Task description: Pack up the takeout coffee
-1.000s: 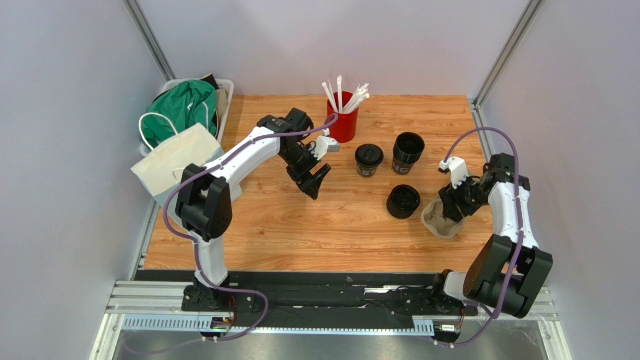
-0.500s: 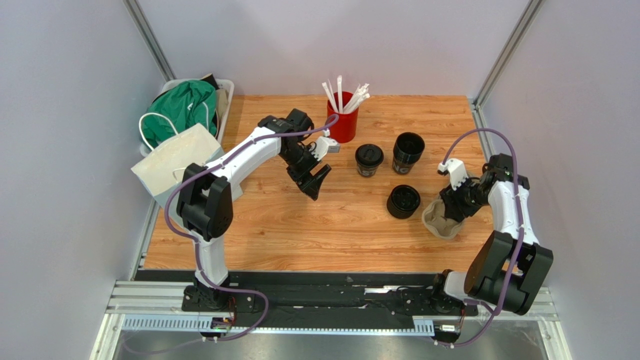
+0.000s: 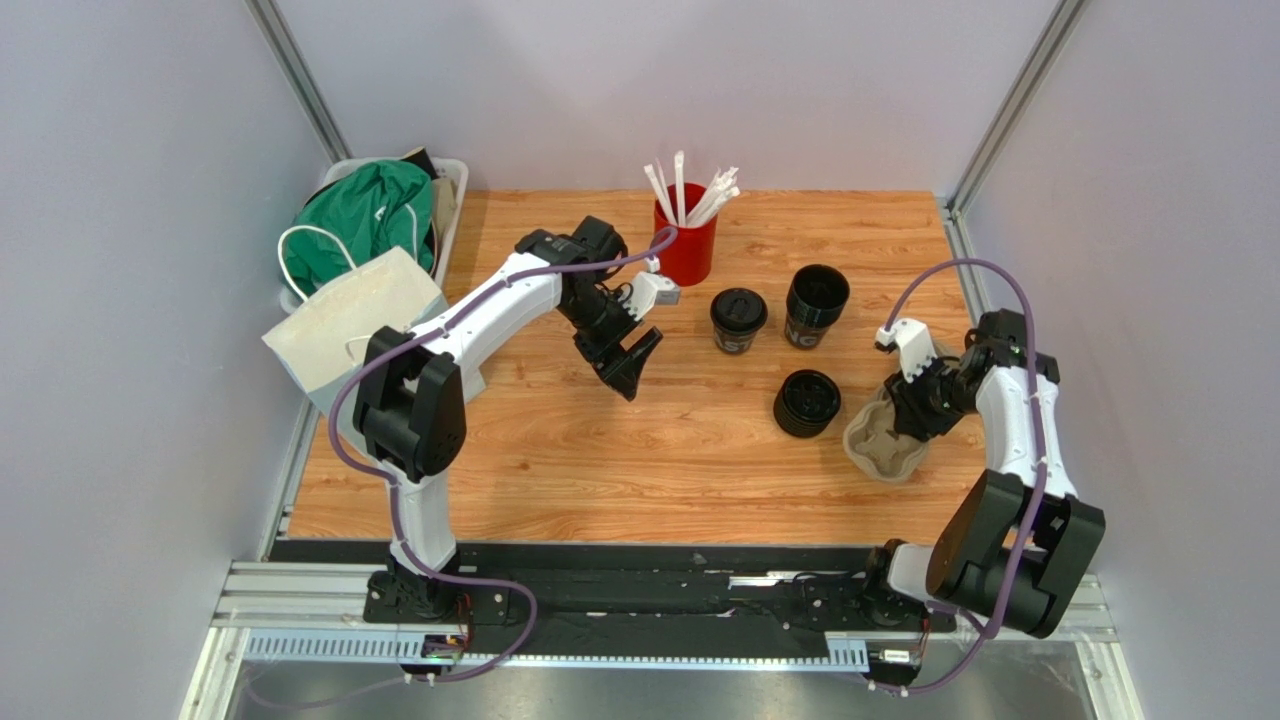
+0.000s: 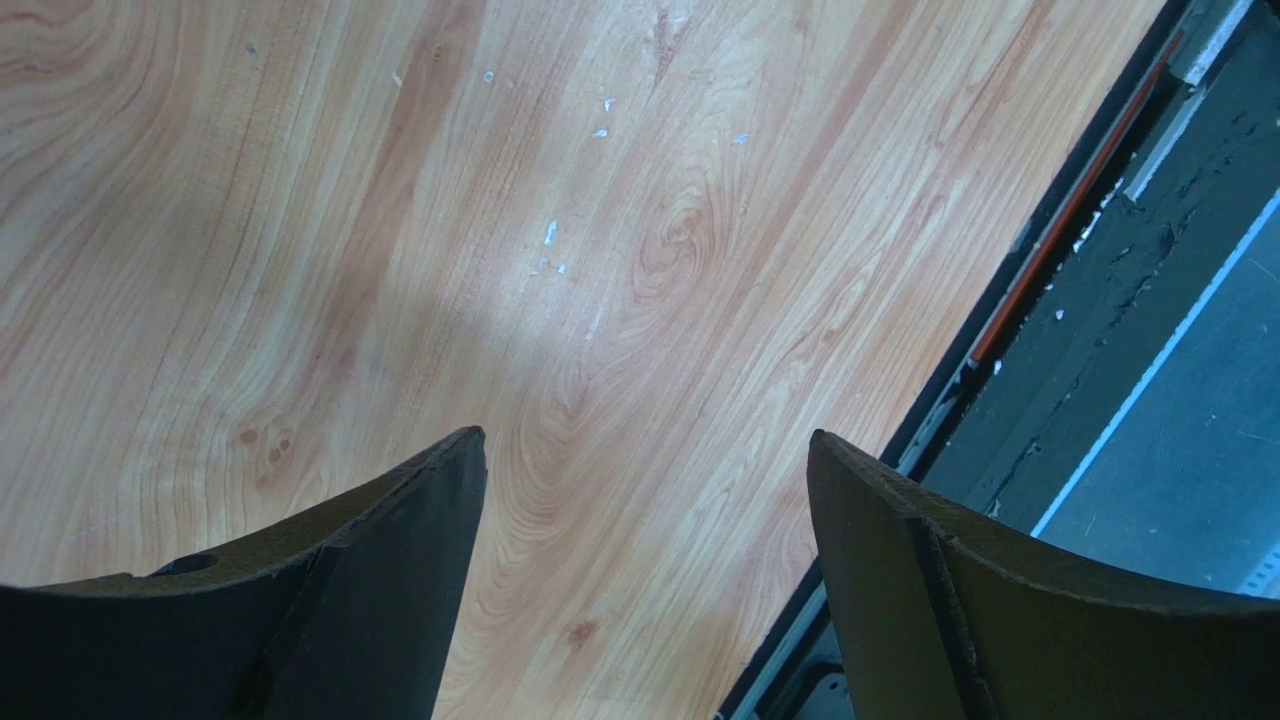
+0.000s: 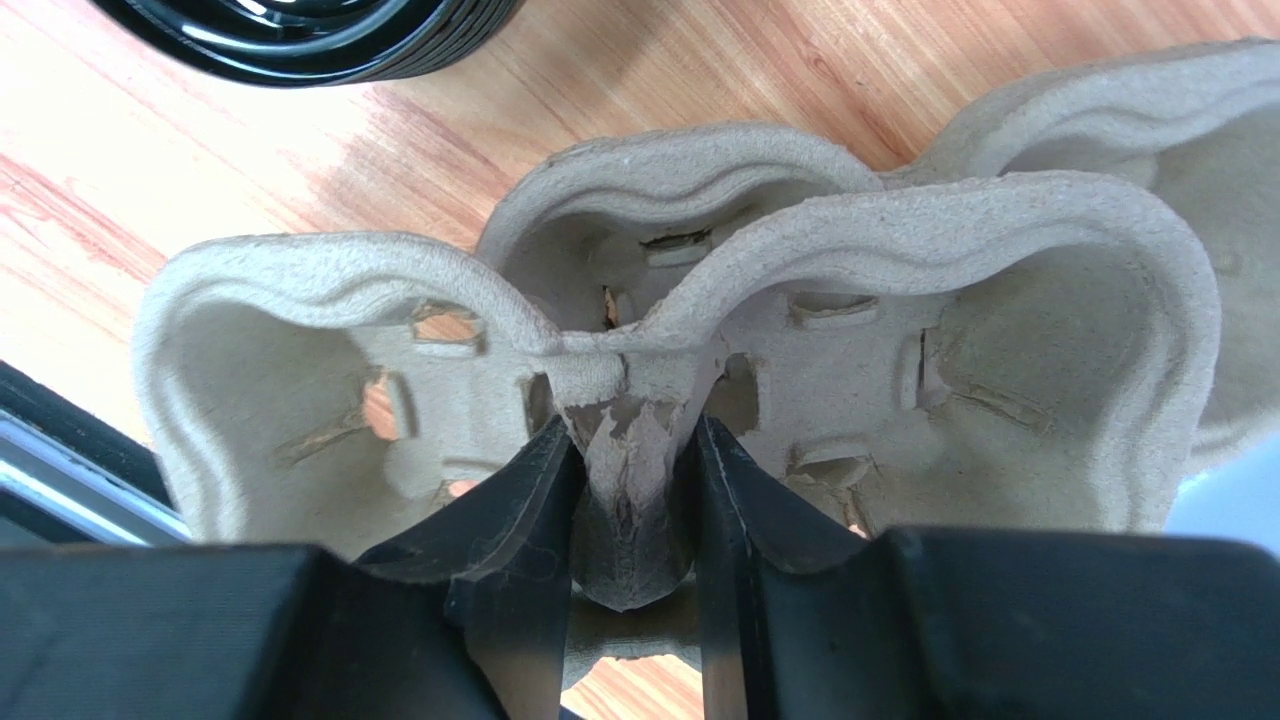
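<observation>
Two black takeout coffee cups stand on the wooden table: one (image 3: pixel 738 318) near the middle and one (image 3: pixel 816 305) to its right, with a stack of black lids nearer the front, whose rim (image 5: pixel 316 30) shows at the top of the right wrist view. The brown pulp cup carrier (image 3: pixel 879 446) lies right of that stack of lids. My right gripper (image 5: pixel 631 443) is shut on the carrier's (image 5: pixel 962 300) central ridge, one finger on each side. My left gripper (image 3: pixel 628 366) hangs open over bare wood left of the cups, with nothing between its fingers (image 4: pixel 406 510).
A red cup of white straws (image 3: pixel 685 248) stands behind the cups. A white paper bag (image 3: pixel 353 323) and a bin of green cloth (image 3: pixel 376 218) sit at the table's left edge. The black front rail (image 4: pixel 1052 255) runs well in front of the left gripper.
The right gripper's fingers have closed onto the carrier's central ridge, and the carrier has settled slightly flatter and nearer. The left arm has not moved.
</observation>
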Available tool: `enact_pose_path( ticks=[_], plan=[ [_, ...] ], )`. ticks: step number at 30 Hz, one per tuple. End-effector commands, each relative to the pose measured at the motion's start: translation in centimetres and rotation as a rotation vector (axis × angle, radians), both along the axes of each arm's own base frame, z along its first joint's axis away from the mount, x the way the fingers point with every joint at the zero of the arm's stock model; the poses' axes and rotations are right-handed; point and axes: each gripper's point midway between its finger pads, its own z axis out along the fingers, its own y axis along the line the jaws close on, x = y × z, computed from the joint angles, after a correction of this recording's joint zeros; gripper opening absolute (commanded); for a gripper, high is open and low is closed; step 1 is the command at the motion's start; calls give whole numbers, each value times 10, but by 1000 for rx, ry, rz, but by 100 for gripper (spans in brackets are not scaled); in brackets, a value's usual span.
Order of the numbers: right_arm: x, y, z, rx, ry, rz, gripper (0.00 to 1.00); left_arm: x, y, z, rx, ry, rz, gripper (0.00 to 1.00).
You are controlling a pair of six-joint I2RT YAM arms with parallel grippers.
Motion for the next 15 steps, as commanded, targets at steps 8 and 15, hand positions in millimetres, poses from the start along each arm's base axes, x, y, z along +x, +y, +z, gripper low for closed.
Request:
enact_pose_path(
  ticks=[8, 15],
  plan=[
    [3, 11, 102, -42, -289, -15, 22, 10, 11, 110, -148, -221, -61, 86],
    [2, 32, 176, 13, -514, -40, 22, 41, 47, 194, -187, -466, 109, 87]
  ],
)
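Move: The right fingers are already pinching the middle ridge of a pulp cup carrier. A second carrier lies partly beneath, its middle roughly 4 cm ahead and 3 cm lower. The black lid stack is about 13 cm left and 2 cm ahead, and the open black cup 12 cm left and 15 cm ahead. From the left hand, the held carrier is some 36 cm right, 5 cm back and 7 cm lower. Right hand lifts the pinched carrier about 12 cm, fingers tipping forward some 20 degrees; left rises as far, empty. ##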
